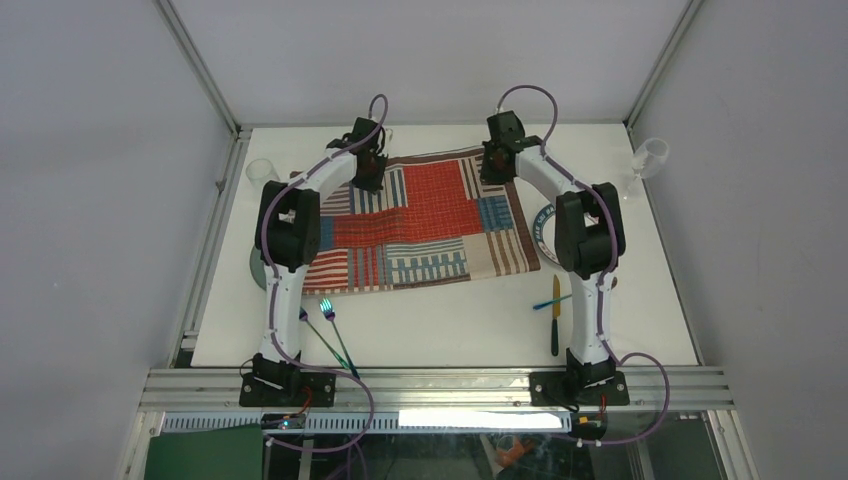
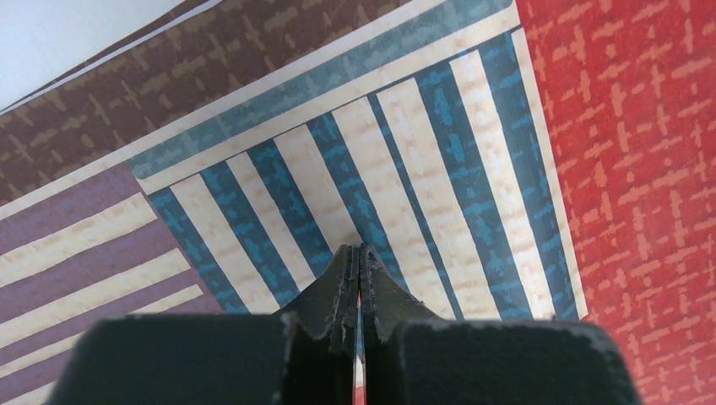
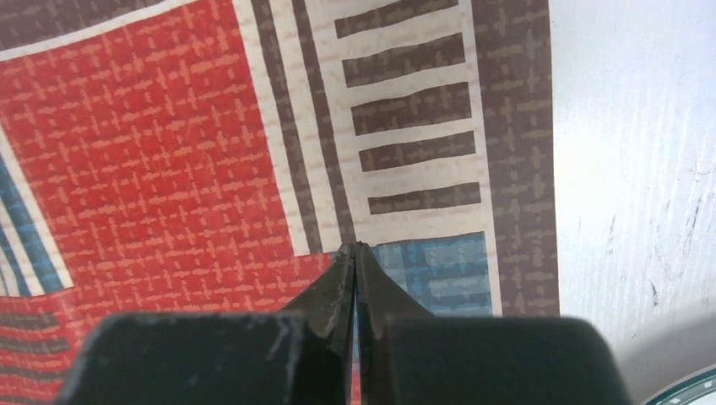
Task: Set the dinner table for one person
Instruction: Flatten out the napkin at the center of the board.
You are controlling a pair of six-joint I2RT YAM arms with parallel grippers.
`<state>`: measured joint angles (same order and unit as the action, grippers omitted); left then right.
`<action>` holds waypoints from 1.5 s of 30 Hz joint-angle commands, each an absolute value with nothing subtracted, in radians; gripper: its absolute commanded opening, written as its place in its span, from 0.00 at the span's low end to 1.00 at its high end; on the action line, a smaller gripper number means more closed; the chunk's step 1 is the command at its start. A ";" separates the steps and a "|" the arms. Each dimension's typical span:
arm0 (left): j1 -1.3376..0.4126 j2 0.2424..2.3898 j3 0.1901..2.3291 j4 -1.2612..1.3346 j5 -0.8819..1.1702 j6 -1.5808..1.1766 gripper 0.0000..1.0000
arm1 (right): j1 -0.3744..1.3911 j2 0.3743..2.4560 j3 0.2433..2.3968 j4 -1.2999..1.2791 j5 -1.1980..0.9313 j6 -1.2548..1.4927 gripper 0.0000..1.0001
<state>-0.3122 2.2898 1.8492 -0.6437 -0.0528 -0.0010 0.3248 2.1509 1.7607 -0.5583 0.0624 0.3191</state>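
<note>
The white dinner table (image 1: 450,325) carries a striped red-blue-white placemat (image 1: 420,215) across its far half. My left gripper (image 1: 368,178) points down at the mat's far left. In the left wrist view that gripper (image 2: 360,249) is shut and empty, its tips over a blue-and-cream striped patch (image 2: 380,169). My right gripper (image 1: 492,175) points down at the mat's far right. It (image 3: 355,246) is shut too, with its tips where the red field (image 3: 152,160) meets a blue patch (image 3: 439,270). Whether either gripper's tips touch the cloth I cannot tell.
A wine glass (image 1: 650,160) stands at the far right and a clear cup (image 1: 262,172) at the far left. A blue-rimmed plate (image 1: 543,228) lies by the mat's right edge, half behind the right arm. Two forks (image 1: 330,320) and a knife (image 1: 555,325) lie near the front.
</note>
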 commanded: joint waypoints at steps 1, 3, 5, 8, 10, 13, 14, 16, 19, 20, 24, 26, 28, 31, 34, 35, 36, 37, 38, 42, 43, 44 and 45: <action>-0.301 2.345 1.927 -0.603 -0.018 -0.039 0.00 | 0.311 2.176 1.785 -0.528 0.049 0.303 0.00; -0.301 2.368 1.963 -0.613 0.002 -0.042 0.00 | 0.311 2.191 1.787 -0.535 0.040 0.300 0.00; -0.301 2.390 1.990 -0.622 0.004 -0.039 0.00 | 0.310 2.207 1.787 -0.538 0.043 0.296 0.00; -0.301 2.423 2.026 -0.636 0.001 -0.028 0.00 | 0.304 2.241 1.807 -0.553 0.048 0.302 0.00; -0.301 2.440 2.048 -0.645 0.003 -0.026 0.00 | 0.300 2.262 1.822 -0.568 0.063 0.308 0.00; -0.301 2.458 2.078 -0.654 0.021 -0.019 0.00 | 0.293 2.274 1.820 -0.565 0.079 0.322 0.00; -0.300 2.465 2.091 -0.659 0.019 -0.017 0.00 | 0.289 2.278 1.819 -0.565 0.078 0.325 0.00; -0.301 2.482 2.121 -0.670 0.028 -0.013 0.00 | 0.283 2.285 1.822 -0.569 0.083 0.336 0.00; -0.302 2.509 2.169 -0.689 0.044 -0.003 0.00 | 0.266 2.304 1.831 -0.580 0.081 0.359 0.00; -0.302 2.518 2.182 -0.696 0.045 -0.003 0.00 | 0.261 2.311 1.833 -0.585 0.083 0.368 0.00; -0.305 2.554 2.224 -0.714 0.070 0.016 0.00 | 0.235 2.330 1.842 -0.589 0.079 0.393 0.00; -0.309 2.573 2.247 -0.722 0.060 0.023 0.00 | 0.224 2.337 1.845 -0.589 0.081 0.402 0.00; -0.310 2.587 2.264 -0.728 0.072 0.029 0.00 | 0.212 2.342 1.848 -0.592 0.089 0.410 0.00; -0.311 2.599 2.289 -0.730 0.076 0.035 0.00 | 0.193 2.346 1.842 -0.591 0.098 0.418 0.00; -0.312 2.610 2.316 -0.730 0.094 0.044 0.00 | 0.165 2.350 1.845 -0.592 0.097 0.425 0.00; -0.312 2.613 2.324 -0.731 0.095 0.048 0.03 | 0.156 2.349 1.845 -0.592 0.097 0.429 0.00; -0.312 2.618 2.340 -0.732 0.100 0.052 0.07 | 0.149 2.347 1.845 -0.591 0.094 0.431 0.00; -0.313 2.623 2.353 -0.733 0.106 0.058 0.10 | 0.144 2.347 1.847 -0.589 0.089 0.431 0.00; -0.315 2.626 2.364 -0.732 0.107 0.062 0.15 | 0.138 2.348 1.850 -0.587 0.084 0.430 0.00; -0.327 2.632 2.399 -0.733 0.100 0.091 0.25 | 0.125 2.365 1.895 -0.590 0.074 0.414 0.00; -0.332 2.630 2.406 -0.733 0.090 0.098 0.29 | 0.123 2.370 1.911 -0.591 0.070 0.408 0.00; -0.338 2.626 2.409 -0.733 0.077 0.101 0.31 | 0.123 2.374 1.926 -0.589 0.061 0.396 0.00; -0.341 2.620 2.412 -0.733 0.066 0.104 0.32 | 0.124 2.378 1.943 -0.586 0.045 0.382 0.00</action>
<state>-0.3183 2.5999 2.3711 -0.7353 0.0845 0.0669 0.1459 2.3253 1.8862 -0.5625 0.0113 0.4362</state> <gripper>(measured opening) 0.293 0.004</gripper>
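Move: My left fingertips already rest on the blue-striped patch of the napkin, whose middle lies about 8 cm back and 9 cm to their right; the green plate, partly under the napkin, is roughly 16 cm back and 21 cm left, the tumbler 4 cm ahead and 29 cm left. From my raised right hand the napkin's middle is about 9 cm back, 18 cm left and 5 cm below; the small plate sits some 12 cm back and 22 cm right. With closed left fingertips kept down on the napkin, I push it forward about 7 cm, drifting 5 cm right, and begin to part the fingers at the end. My closed right hand drops about 4.5 cm onto the napkin near its far right corner, then drags right and somewhat forward, turning clockwise some 15 degrees. ##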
